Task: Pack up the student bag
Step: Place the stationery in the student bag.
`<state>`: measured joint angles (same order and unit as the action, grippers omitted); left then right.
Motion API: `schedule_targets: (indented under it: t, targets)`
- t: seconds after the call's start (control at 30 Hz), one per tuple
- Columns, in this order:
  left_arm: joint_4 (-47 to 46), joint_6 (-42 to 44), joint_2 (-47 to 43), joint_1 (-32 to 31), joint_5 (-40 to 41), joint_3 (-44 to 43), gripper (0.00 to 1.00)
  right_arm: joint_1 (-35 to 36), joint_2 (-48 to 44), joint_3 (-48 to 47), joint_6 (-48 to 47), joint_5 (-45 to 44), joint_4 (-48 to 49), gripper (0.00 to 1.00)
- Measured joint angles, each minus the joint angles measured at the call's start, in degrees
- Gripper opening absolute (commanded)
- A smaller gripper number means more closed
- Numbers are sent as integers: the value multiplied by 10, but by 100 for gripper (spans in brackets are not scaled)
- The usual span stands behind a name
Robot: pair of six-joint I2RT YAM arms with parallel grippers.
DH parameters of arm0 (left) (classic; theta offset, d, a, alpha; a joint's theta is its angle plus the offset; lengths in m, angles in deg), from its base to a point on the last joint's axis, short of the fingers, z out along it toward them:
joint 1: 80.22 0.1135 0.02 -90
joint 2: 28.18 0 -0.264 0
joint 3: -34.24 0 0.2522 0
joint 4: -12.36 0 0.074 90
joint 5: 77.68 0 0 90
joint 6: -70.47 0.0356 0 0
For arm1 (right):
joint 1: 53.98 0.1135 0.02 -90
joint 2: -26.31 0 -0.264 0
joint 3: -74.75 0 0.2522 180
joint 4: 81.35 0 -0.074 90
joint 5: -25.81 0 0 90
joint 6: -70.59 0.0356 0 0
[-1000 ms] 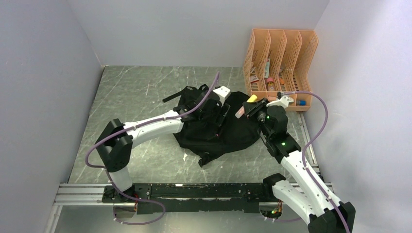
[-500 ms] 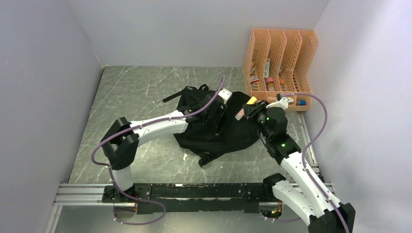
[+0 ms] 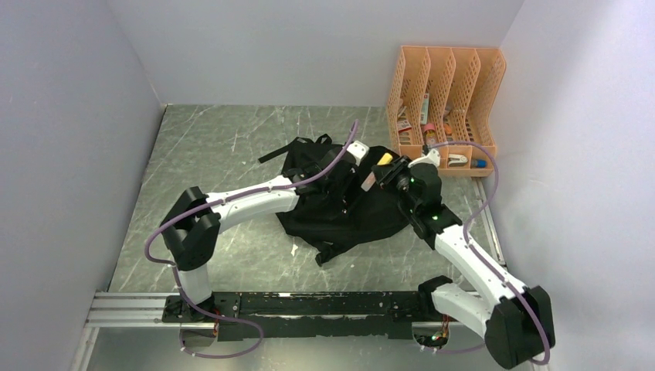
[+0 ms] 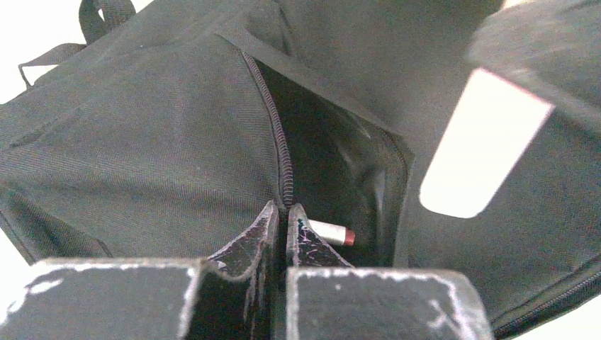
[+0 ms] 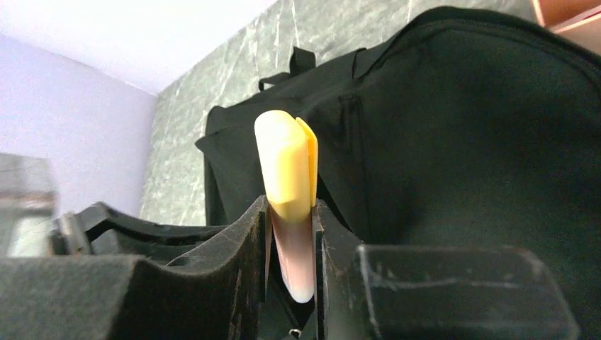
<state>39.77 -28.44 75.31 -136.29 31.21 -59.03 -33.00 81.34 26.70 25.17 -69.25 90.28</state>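
Note:
The student bag [image 3: 363, 212] lies flat in the middle of the table, black, with its front pocket unzipped [image 4: 333, 163]. My left gripper [image 4: 282, 212] is shut on the pocket's zipper edge, and the zipper teeth run down between its tips. A small white stick with a red end [image 4: 333, 231] lies inside the pocket. My right gripper [image 5: 290, 212] is shut on a marker [image 5: 287, 163] with a yellow cap and a pale pink body. In the top view it holds the marker [image 3: 378, 166] over the bag, just right of the left gripper [image 3: 349, 189].
An orange slotted file organiser [image 3: 446, 100] stands at the back right corner with several small items in its slots. Grey walls close in the table on three sides. The bag's straps [image 3: 282, 154] trail to the back left.
My left gripper has closed on the pocket's zipper edge. The right arm has moved slightly left, carrying the marker a little further over the bag.

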Motion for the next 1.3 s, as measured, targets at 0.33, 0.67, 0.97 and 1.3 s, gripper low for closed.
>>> schedule_targets:
  t: [0.33,0.67,0.97,1.3]
  targets:
    - [4,-5,-15,0,0,0,5,2,110,-1,0,48,79,0]
    - [6,-11,-18,0,0,0,5,25,144,-1,4,70,117,0]
    - [8,-14,-18,0,0,0,5,43,144,9,17,71,115,0]
    - [8,-14,-18,0,0,-1,5,50,156,17,22,93,110,0]
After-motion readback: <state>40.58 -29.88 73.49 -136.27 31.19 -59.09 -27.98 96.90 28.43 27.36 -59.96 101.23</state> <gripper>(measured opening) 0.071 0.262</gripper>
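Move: The right hand holds the yellow-capped marker. The bag's open pocket mouth lies about 7 cm to its left, level in the forward direction and some 9 cm lower. The zip pull is about 8 cm left, 4 cm back and 12 cm below; the orange organizer stands roughly 15 cm ahead and 18 cm to the right. The left fingers already pinch the zipped edge, with the mouth about 3 cm to their right, a touch below. Bring the right gripper, keeping its hold on the yellow-capped marker, left about 7 cm and down some 6 cm to the pocket mouth: sink with a slight forward swing first, slide left while easing back, then sink again. Turn it some 15 degrees counter-clockwise and tip it slightly down. Keep the left fingers shut on the zipped edge and raise it about 1 cm early on, then hold. ##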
